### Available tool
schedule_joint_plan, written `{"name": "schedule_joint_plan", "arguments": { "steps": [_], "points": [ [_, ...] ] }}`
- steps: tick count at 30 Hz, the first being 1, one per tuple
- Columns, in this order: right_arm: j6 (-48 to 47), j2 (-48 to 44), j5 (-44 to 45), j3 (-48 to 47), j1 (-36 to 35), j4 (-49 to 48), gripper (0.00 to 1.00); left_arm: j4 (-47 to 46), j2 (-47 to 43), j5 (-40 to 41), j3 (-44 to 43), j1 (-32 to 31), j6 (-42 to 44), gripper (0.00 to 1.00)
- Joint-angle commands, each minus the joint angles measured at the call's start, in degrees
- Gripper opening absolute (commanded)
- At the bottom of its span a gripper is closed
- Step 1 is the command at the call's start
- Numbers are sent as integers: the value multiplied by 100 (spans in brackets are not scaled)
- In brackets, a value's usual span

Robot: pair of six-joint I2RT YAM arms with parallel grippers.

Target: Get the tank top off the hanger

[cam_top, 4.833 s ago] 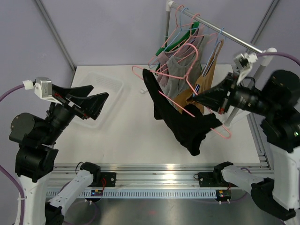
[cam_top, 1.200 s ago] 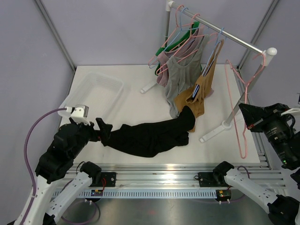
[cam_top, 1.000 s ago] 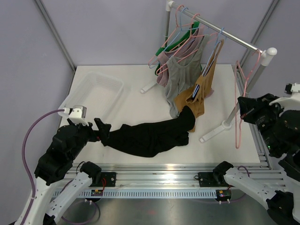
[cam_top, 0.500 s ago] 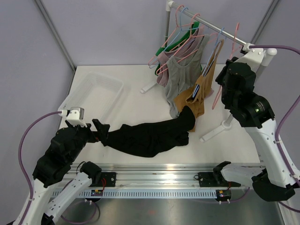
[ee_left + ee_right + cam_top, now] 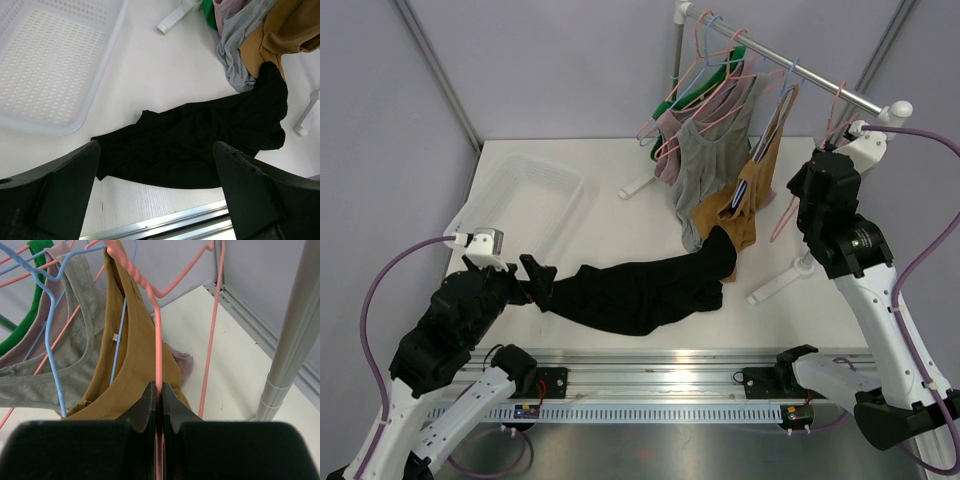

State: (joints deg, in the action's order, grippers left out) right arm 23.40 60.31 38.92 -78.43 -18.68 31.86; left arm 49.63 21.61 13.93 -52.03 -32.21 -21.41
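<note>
The black tank top (image 5: 640, 291) lies crumpled on the white table, off any hanger, and fills the middle of the left wrist view (image 5: 200, 135). My left gripper (image 5: 536, 280) stands open at the garment's left end, its fingers (image 5: 55, 195) wide apart above the cloth. My right gripper (image 5: 800, 195) is up by the clothes rail, shut on the wire of a bare pink hanger (image 5: 158, 335). That pink hanger (image 5: 781, 215) hangs by the rail's right end.
A white perforated basket (image 5: 525, 200) sits at the back left of the table. The clothes rail (image 5: 790, 72) carries grey (image 5: 80, 345) and mustard (image 5: 135, 365) tank tops on pink and blue hangers. Its grey post (image 5: 290, 340) stands close to my right gripper.
Within the last second my right arm swung the bare pink hanger from the table's right edge over to the rail. The tank top and my open left gripper stayed put.
</note>
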Motion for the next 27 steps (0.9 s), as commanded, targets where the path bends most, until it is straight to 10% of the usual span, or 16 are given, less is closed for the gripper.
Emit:
{"name": "schedule_joint_plan", "arguments": {
  "steps": [1,4,5,6,12,19,27],
  "points": [
    [279,-336,-68,153,57,-461,0,-85,474,-13,-246,-31,-12,99],
    [306,-433,-313,153,57,-408,14,-180,791,-354,-456,-31,-232,99],
    [297,-468,-384,136,48,-382,52,-242,1054,-504,-492,-31,-345,99],
    [288,-564,-472,48,57,-269,67,-304,1178,-627,-518,-31,-425,99],
    [34,-1126,-1068,-382,48,354,99,-1391,2275,-972,-247,-478,-1163,99],
    [-651,-1522,-2598,-1094,48,1691,100,-1790,4443,608,-834,-2253,-1392,99],
    [-907,-2568,-4574,-481,48,2026,100,-1869,6697,927,-1660,-2756,-1383,99]
  ]
}}
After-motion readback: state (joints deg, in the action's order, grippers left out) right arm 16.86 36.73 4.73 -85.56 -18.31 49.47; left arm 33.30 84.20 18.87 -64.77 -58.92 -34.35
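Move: About 6 cm ahead of the open left hand, 20 cm to its right and 25 cm below lies the black tank top; the white basket is some 24 cm ahead, 9 cm left and just as low. The right hand grips the pink hanger, with the rail roughly 12 cm above and 3 cm ahead. From that hand the brown tank top hangs about 5 cm ahead, 11 cm left and 10 cm lower. Opening wide, the right fingers let go of the empty pink hanger, and the hand backs away from the rail some 16 cm, rising several centimetres, edging left and turning about 35 degrees counter-clockwise. Meanwhile the left hand, fingers still wide open, swings over 20 cm to the right, then sinks increasingly towards the black tank top with a little forward reach, its fingers tipping down. ##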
